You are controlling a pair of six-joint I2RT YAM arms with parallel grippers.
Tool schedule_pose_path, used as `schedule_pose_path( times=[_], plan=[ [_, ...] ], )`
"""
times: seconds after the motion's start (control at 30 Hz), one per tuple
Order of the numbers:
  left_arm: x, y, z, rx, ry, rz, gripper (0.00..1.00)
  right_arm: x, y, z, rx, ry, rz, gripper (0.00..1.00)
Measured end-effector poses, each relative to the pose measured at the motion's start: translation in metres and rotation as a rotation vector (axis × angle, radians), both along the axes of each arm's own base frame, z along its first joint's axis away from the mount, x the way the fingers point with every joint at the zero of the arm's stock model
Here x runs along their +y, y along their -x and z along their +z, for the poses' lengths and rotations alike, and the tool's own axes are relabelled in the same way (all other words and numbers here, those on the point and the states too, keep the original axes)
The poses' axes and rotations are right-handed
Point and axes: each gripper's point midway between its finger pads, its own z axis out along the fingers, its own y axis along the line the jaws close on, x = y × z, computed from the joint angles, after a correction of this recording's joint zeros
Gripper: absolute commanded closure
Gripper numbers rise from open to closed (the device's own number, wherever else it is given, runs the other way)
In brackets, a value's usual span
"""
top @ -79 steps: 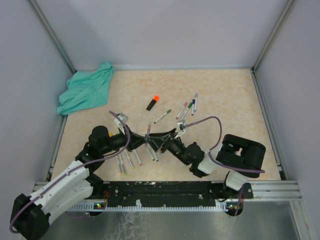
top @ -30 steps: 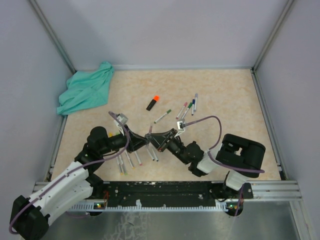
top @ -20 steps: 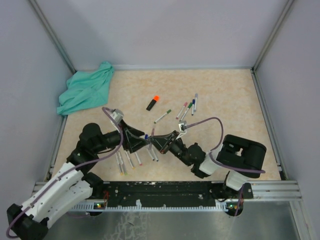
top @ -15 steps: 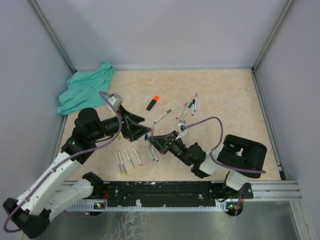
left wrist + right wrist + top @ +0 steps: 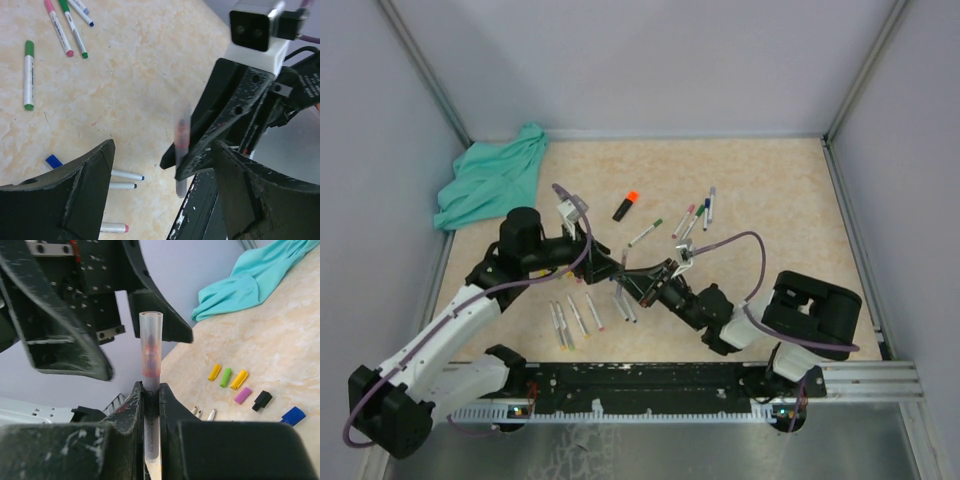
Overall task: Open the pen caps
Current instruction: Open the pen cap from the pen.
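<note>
My right gripper (image 5: 151, 388) is shut on an upright grey pen (image 5: 152, 437) that carries a clear, pink-tinted cap (image 5: 151, 342). My left gripper (image 5: 162, 146) is open, its jaws standing wide on either side of that pen (image 5: 181, 145) without touching it. From above, both grippers (image 5: 610, 266) (image 5: 628, 276) meet at the table's middle. Loose pen caps lie on the table: yellow (image 5: 214, 371), green (image 5: 226, 375), a second yellow (image 5: 239, 379), purple (image 5: 243, 395), black (image 5: 262, 400) and blue (image 5: 292, 415).
Uncapped pens (image 5: 578, 315) lie in a row near the front edge. Capped pens (image 5: 695, 215) and an orange-capped highlighter (image 5: 626, 205) lie farther back. A teal cloth (image 5: 490, 180) is bunched in the far left corner. Grey walls ring the table.
My left gripper has opened, swung away to the left and come back, its jaws now on either side of the pen. The right gripper has closed on the capped pen, almost unmoved.
</note>
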Motion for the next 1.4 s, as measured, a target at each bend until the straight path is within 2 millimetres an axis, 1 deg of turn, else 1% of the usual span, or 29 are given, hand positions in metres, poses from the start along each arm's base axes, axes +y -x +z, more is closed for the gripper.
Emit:
schedule_pose_path(
  times=[0.07, 0.13, 0.2, 0.37, 0.47, 0.53, 0.6, 0.77, 0.83, 0.9, 1.0, 1.03, 1.2, 1.23, 1.3, 1.33, 1.37, 1.4],
  plan=[
    [0.002, 0.006, 0.009, -0.036, 0.024, -0.009, 0.2, 0.004, 0.0, -0.001, 0.001, 0.006, 0.009, 1.0],
    [0.002, 0.009, 0.02, -0.073, 0.048, -0.02, 0.25, 0.007, 0.0, -0.002, 0.0, 0.008, 0.015, 1.0],
    [0.0, 0.009, 0.025, -0.092, 0.063, -0.032, 0.3, 0.007, 0.0, -0.003, 0.002, 0.013, 0.019, 1.0],
    [-0.005, 0.01, 0.017, -0.057, 0.069, -0.063, 0.41, 0.008, 0.001, -0.006, 0.005, 0.024, 0.025, 1.0],
    [-0.008, 0.011, 0.012, -0.03, 0.07, -0.079, 0.5, 0.011, 0.001, -0.007, 0.006, 0.032, 0.032, 1.0],
    [-0.009, 0.011, 0.01, -0.018, 0.07, -0.084, 0.59, 0.013, 0.001, -0.006, 0.003, 0.029, 0.037, 1.0],
    [-0.009, 0.012, 0.009, -0.007, 0.071, -0.088, 0.67, 0.014, 0.002, -0.005, 0.001, 0.029, 0.041, 1.0],
    [-0.01, 0.011, 0.005, 0.007, 0.068, -0.093, 0.81, 0.015, 0.002, -0.007, 0.003, 0.038, 0.045, 1.0],
    [-0.01, 0.01, 0.002, 0.019, 0.065, -0.092, 0.83, 0.016, 0.001, -0.009, 0.005, 0.048, 0.044, 1.0],
    [-0.009, 0.009, 0.002, 0.021, 0.064, -0.088, 0.82, 0.018, 0.0, -0.011, 0.006, 0.057, 0.043, 1.0],
    [-0.008, 0.007, 0.001, 0.021, 0.063, -0.082, 0.73, 0.02, -0.001, -0.01, 0.005, 0.061, 0.041, 1.0],
    [-0.008, 0.007, 0.001, 0.02, 0.063, -0.081, 0.71, 0.02, -0.001, -0.01, 0.005, 0.062, 0.041, 1.0],
    [-0.009, 0.007, -0.001, 0.03, 0.062, -0.09, 0.72, 0.022, 0.002, -0.013, 0.004, 0.074, 0.052, 1.0],
    [-0.009, 0.008, -0.001, 0.033, 0.062, -0.092, 0.76, 0.022, 0.002, -0.013, 0.003, 0.077, 0.053, 1.0],
    [-0.009, 0.007, -0.003, 0.037, 0.06, -0.092, 0.94, 0.022, 0.002, -0.014, 0.003, 0.08, 0.054, 1.0],
    [-0.009, 0.007, -0.003, 0.044, 0.061, -0.093, 1.0, 0.022, 0.002, -0.014, 0.001, 0.082, 0.053, 1.0],
    [-0.009, 0.007, -0.004, 0.05, 0.062, -0.093, 1.0, 0.022, 0.002, -0.015, -0.001, 0.086, 0.052, 1.0],
    [-0.01, 0.008, -0.004, 0.055, 0.063, -0.094, 1.0, 0.022, 0.002, -0.016, -0.001, 0.089, 0.051, 0.98]
  ],
)
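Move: The right gripper already holds the upright pen, its cap about 4 cm above that hand, 2 cm ahead and 1 cm to the right. From the open left gripper the cap lies some 4 cm to the right, 1 cm back and 1 cm higher. About 14 cm below the left gripper, two uncapped pens lie roughly 6 cm back and 3 cm right, and the loose blue cap 6 cm ahead and 3 cm left. Close the left gripper from nearly wide open until its fingertips pinch the pen's cap: first lift it about 2.5 cm, then let it sink back down while easing 1 cm back and 1 cm right. Keep the right grip on the pen and feed it about 2 cm left and 1.5 cm down to bring the cap between the left fingers. ##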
